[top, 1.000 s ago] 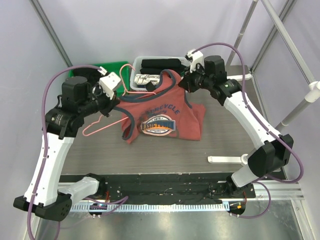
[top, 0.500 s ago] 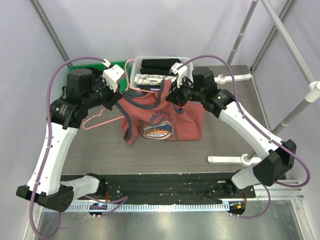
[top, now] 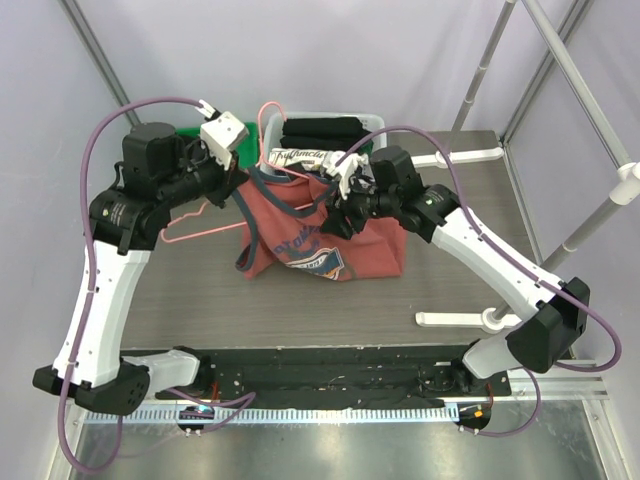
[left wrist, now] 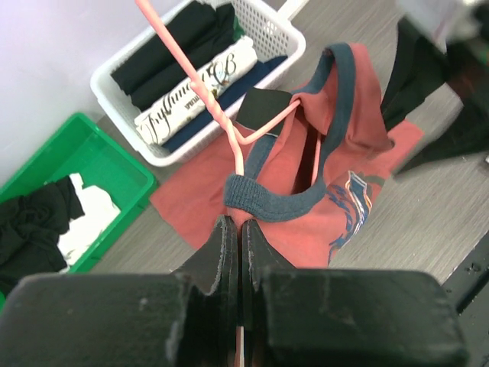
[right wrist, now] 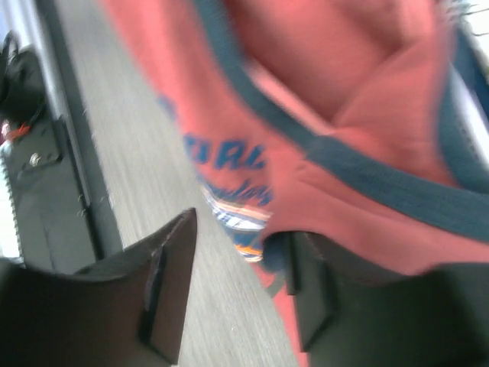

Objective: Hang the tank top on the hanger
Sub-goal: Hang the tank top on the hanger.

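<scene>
The rust-red tank top [top: 345, 250] hangs bunched from the pink wire hanger [top: 193, 237], its lower part on the table. In the left wrist view one navy-trimmed strap [left wrist: 267, 200] loops over the hanger [left wrist: 229, 134], just beyond my left gripper [left wrist: 239, 225], which is shut on the wire. My left gripper [top: 238, 195] holds the hanger raised at the shirt's left shoulder. At the shirt's upper right, my right gripper [top: 333, 220] is open. In its blurred wrist view, the right gripper [right wrist: 237, 283] shows table between its jaws, while the tank top [right wrist: 344, 92] drapes against the right finger [right wrist: 313, 306].
A white basket [top: 372, 117] with folded black clothes and a white printed cloth stands behind the shirt. A green bin [left wrist: 84, 191] holding dark cloth sits left of it. A white rod on a base [top: 455, 318] lies at front right. Metal frame poles rise at the right.
My right gripper has opened and let go of the shirt's strap, moving left and down. My left arm has lifted the hanger, and the shirt has bunched up on it.
</scene>
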### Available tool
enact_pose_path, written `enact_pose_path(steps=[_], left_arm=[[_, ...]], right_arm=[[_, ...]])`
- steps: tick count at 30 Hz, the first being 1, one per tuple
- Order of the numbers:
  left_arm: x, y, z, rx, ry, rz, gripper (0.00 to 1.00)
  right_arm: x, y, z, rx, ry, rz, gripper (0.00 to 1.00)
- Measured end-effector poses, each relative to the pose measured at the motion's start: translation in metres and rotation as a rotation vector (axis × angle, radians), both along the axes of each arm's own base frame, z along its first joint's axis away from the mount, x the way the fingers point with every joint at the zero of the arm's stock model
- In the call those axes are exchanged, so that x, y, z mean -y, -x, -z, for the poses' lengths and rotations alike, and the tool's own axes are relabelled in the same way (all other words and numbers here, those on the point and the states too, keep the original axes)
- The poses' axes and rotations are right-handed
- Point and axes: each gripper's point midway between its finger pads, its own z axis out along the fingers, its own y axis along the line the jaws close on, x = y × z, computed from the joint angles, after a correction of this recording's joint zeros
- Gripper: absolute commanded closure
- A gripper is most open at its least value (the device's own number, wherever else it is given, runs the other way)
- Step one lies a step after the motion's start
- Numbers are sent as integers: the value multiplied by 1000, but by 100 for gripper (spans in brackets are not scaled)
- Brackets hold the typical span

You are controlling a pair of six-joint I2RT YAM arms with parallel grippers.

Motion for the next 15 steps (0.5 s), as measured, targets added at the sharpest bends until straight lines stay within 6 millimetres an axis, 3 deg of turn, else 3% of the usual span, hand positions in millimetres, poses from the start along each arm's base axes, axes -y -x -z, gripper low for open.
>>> enact_pose_path(steps=[6, 11, 15], left_arm=[[0, 1, -21, 50, 17, 2, 100], [-1, 3, -34, 86, 22, 6, 100], [0, 5, -41, 105, 25, 17, 100]], right_arm=[[5, 25, 4, -28, 64, -107, 19], [11, 40, -14, -20, 85, -176, 17], [20, 39, -31, 20, 83, -152, 17]])
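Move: The tank top's neckline edge, on its loose side, is right beside the half-open right hand, about 3 cm ahead, 2 cm to its left and 2 cm above. The motorcycle logo hangs roughly 4 cm left of that hand, level fore-and-aft and 9 below. The hanger's neck lies some 12 cm left, 5 ahead and 15 above it. From the left hand, the same neckline edge is about 12 cm right, 2 ahead and 11 below. The tank top's strap and the hanger's shoulder stay pinched together in the left fingers, which lift them straight up about 4 cm and tip up slightly. Beside the loose neckline the right hand draws back about 4 cm, then rises 3 and eases right, turning some 10 degrees counter-clockwise; its fingers spread from half to nearly wide open, the cloth still draped against the forward finger. ##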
